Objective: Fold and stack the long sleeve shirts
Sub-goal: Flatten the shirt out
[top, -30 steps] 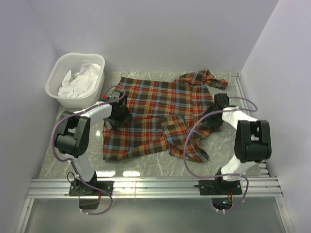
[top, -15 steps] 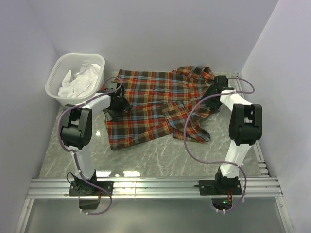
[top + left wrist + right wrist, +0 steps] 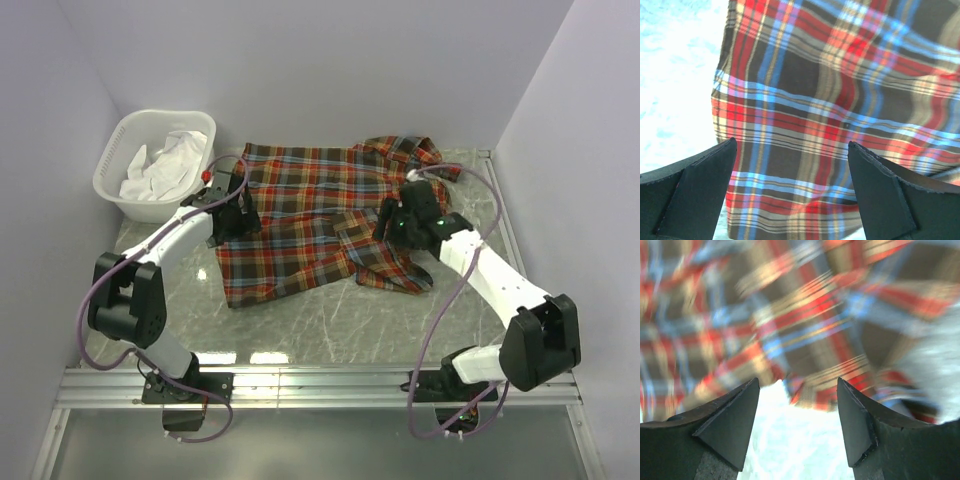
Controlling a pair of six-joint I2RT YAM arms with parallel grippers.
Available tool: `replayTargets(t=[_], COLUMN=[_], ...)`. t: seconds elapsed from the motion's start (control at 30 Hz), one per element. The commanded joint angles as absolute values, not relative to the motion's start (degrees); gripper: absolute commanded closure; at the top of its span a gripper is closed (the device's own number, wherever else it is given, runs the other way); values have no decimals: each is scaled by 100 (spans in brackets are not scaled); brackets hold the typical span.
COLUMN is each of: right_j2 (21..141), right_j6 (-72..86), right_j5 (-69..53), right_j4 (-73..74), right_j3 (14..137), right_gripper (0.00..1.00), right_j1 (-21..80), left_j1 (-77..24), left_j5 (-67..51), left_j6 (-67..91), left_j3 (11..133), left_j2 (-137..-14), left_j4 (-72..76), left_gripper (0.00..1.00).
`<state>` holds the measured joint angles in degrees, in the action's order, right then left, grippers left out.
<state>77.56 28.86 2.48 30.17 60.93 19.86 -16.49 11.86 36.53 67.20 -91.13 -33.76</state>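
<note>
One plaid long sleeve shirt [image 3: 310, 215] in red, orange, blue and brown lies spread on the marble table, collar at the far right. My left gripper [image 3: 238, 215] hovers over the shirt's left edge. In the left wrist view the gripper [image 3: 791, 143] is open above the plaid cloth [image 3: 840, 75], with nothing between its fingers. My right gripper [image 3: 397, 225] hangs over the shirt's rumpled right part. The right wrist view is blurred: that gripper [image 3: 798, 381] is open, with bare table between its fingers and the shirt's edge [image 3: 790, 315] just beyond.
A white laundry basket [image 3: 107, 155] holding white cloth [image 3: 165, 165] stands at the far left corner, close to my left arm. Walls close in the table on three sides. A metal rail [image 3: 320, 385] runs along the near edge.
The shirt slid toward the far wall about a second ago. Since then my right arm has swung from the shirt's far right corner inward over its right part. The left gripper stays at the left edge.
</note>
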Motion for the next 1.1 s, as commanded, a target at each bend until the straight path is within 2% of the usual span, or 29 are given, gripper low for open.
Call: replayTargets(t=[0.0, 0.27, 0.47, 0.57, 0.63, 0.67, 0.7, 0.73, 0.77, 1.07], right_j2=[7839, 8885, 9438, 9457, 9378, 9317, 9160, 9063, 8940, 7314], right_j6=[2707, 2260, 2048, 2022, 2013, 2004, 2013, 2013, 2039, 2171], right_j5=[429, 1203, 1134, 1055, 1002, 1011, 1002, 1011, 993, 168], right_j4=[3296, 3410, 3410, 3436, 3541, 3612, 3699, 3874, 3972, 5492], right_j3=[5757, 5722, 5871, 5889, 5889, 5906, 5924, 5933, 5941, 6328], right_gripper=[30, 27, 29, 40, 55, 65, 89, 97, 100, 100], right_j1=[2476, 2795, 2795, 2804, 2812, 2812, 2830, 2830, 2839, 2865], left_j1=[-1652, -1652, -1652, -1652, -1652, -1644, -1652, -1652, -1652, -1652], left_j5=[1467, 1687, 1670, 1714, 1723, 1705, 1688, 1670, 1653, 1494], left_j6=[3358, 3375, 3375, 3384, 3393, 3410, 3410, 3410, 3419, 3454], left_j3=[6749, 6601, 6662, 6688, 6706, 6715, 6724, 6724, 6732, 6759], left_j2=[-9246, -9061, -9184, -9307, -9404, -9430, -9448, -9492, -9501, -9799], left_j4=[-3383, -3392, -3392, -3428, -3454, -3454, -3454, -3454, -3454, -3410], left_gripper=[1, 1, 1, 1, 1, 1, 1, 1, 1, 1])
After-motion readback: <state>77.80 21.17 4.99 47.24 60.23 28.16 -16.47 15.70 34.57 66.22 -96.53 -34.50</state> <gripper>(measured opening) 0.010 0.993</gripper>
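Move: The near edge of the shirt's folded-over flap, the right hand's target, lies about 6 cm back from that hand, straight in line and some 13 cm below; the bunched far-right sleeve is roughly 21 cm ahead and 3 cm right of the same hand. From the left hand, the shirt's left edge is level with it, about 5 cm to its left and 8 cm below, while the near-left hem corner lies some 15 cm back and 4 cm left. The right hand drops about 12.5 cm and draws some 5 cm back onto the near edge of the folded-over flap, tipping its fingers down about 20 degrees and rolling its left side lower, then shuts its part-open fingers on the cloth and pinches it. Keeping the pinch, it rises about 9 cm and pulls a further 3 cm back towards the base, while the left hand, wide open, eases down about 4 cm and slightly left over the shirt's left side without gripping. ##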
